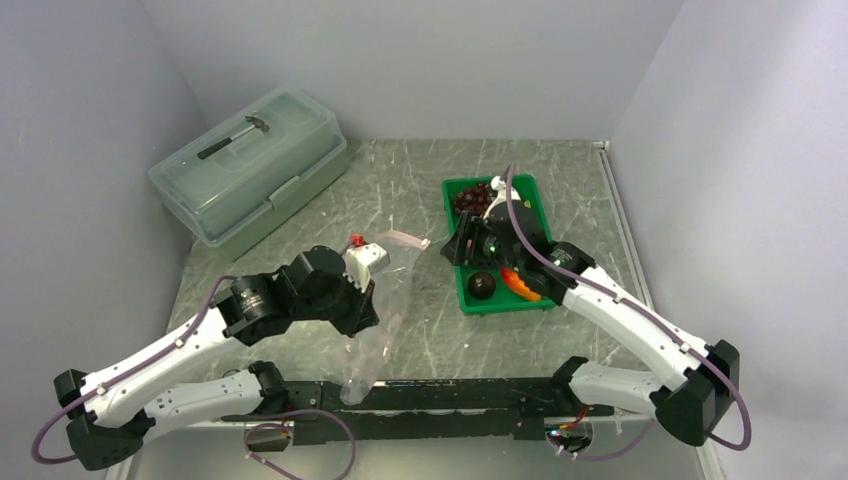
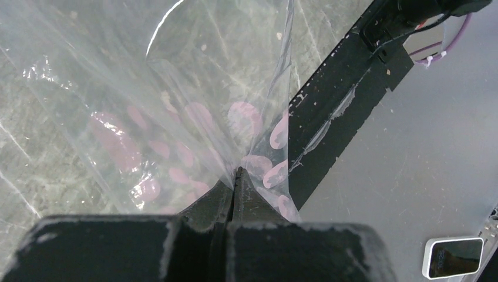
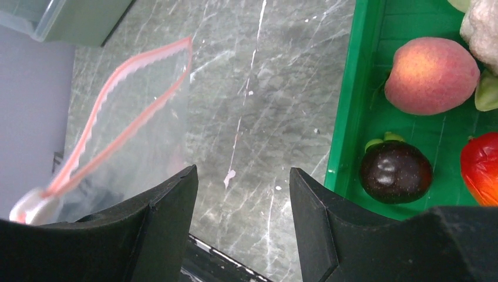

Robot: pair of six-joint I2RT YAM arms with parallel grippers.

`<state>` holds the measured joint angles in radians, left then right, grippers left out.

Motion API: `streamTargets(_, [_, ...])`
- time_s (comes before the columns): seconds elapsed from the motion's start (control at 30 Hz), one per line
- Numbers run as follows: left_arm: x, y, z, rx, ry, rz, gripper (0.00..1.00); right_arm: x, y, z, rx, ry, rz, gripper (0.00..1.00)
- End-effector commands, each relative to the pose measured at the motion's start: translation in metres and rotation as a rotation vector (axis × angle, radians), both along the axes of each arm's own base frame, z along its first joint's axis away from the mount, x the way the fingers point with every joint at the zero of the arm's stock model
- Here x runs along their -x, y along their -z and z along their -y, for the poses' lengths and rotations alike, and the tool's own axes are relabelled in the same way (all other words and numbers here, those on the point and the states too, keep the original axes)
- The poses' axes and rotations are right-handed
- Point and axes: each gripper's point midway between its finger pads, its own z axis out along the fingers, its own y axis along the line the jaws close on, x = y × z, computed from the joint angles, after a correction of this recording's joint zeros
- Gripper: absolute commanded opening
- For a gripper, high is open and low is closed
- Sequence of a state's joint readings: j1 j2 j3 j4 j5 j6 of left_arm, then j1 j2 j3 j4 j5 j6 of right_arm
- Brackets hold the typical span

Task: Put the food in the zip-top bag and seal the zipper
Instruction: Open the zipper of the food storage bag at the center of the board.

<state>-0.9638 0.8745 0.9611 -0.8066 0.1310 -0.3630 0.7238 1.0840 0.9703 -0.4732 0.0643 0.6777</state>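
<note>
The clear zip-top bag (image 1: 385,310) hangs crinkled from my left gripper (image 1: 372,262), which is shut on its plastic (image 2: 238,171). Pink blobs are printed on the bag (image 2: 194,117). Its mouth gapes, and the pink zipper (image 3: 117,100) curves round it. My right gripper (image 3: 241,176) stands open over bare table, between the bag and the green tray (image 3: 346,117), with nothing between its fingers. In the tray lie a peach (image 3: 431,75), a dark mangosteen (image 3: 395,171), a red-orange pepper (image 3: 481,167), a cauliflower (image 3: 484,29) and purple grapes (image 1: 472,197).
A large translucent lidded box (image 1: 250,165) stands at the back left. The black rail (image 1: 450,395) of the arm bases runs along the near table edge, and the bag's lower end reaches it. Grey walls close in the left, back and right.
</note>
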Motion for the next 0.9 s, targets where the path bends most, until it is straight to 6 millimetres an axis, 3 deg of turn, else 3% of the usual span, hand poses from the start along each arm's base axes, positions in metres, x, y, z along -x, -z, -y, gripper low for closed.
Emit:
streamTargets(0.0, [0.005,-0.011,0.010,0.058,0.074,0.038,0.00,-0.019,-0.025,-0.004,-0.092,0.018,0.001,0.62])
streamTargets(0.13, [0.007,-0.012,0.009,0.070,0.081,0.047,0.00,-0.032,-0.020,-0.008,-0.161,-0.007,-0.060,0.61])
streamTargets(0.47, [0.010,-0.011,0.011,0.071,0.098,0.042,0.00,-0.056,-0.017,-0.048,-0.263,-0.142,-0.156,0.61])
streamTargets(0.87, [0.012,-0.011,0.013,0.073,0.112,0.037,0.00,-0.061,-0.007,-0.075,-0.332,-0.237,-0.225,0.61])
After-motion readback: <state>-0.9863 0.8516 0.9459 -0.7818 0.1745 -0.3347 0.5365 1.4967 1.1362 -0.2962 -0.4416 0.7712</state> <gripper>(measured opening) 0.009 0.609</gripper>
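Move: The clear bag hangs from the left fingers; its pink zipper, lips already standing apart, has its middle about 10 cm to the right hand's left and 1 cm ahead, nearly level with the fingertips. From that hand the green tray is centred some 9 cm ahead, 11 cm right and 12 cm down; in it the eggplant lies about 2 cm ahead and 7 cm right, and the peach about 9 cm ahead and 7 cm right. From the left hand the zipper is roughly 16 cm ahead and 6 cm right. The right hand, fingers kept wide open and empty, reaches forward about 5 cm and then swings some 6 cm left towards the bag's zipper, sinking a little, while its wrist turns over 20 degrees in all, tipping the fingers down, raising the hand's left side and swinging them counter-clockwise. The left hand keeps its shut pinch on the bag and holds it up, easing back only about 1 cm, so that the right fingers come in close beside the zipper's right end, where no touch can be made out. ##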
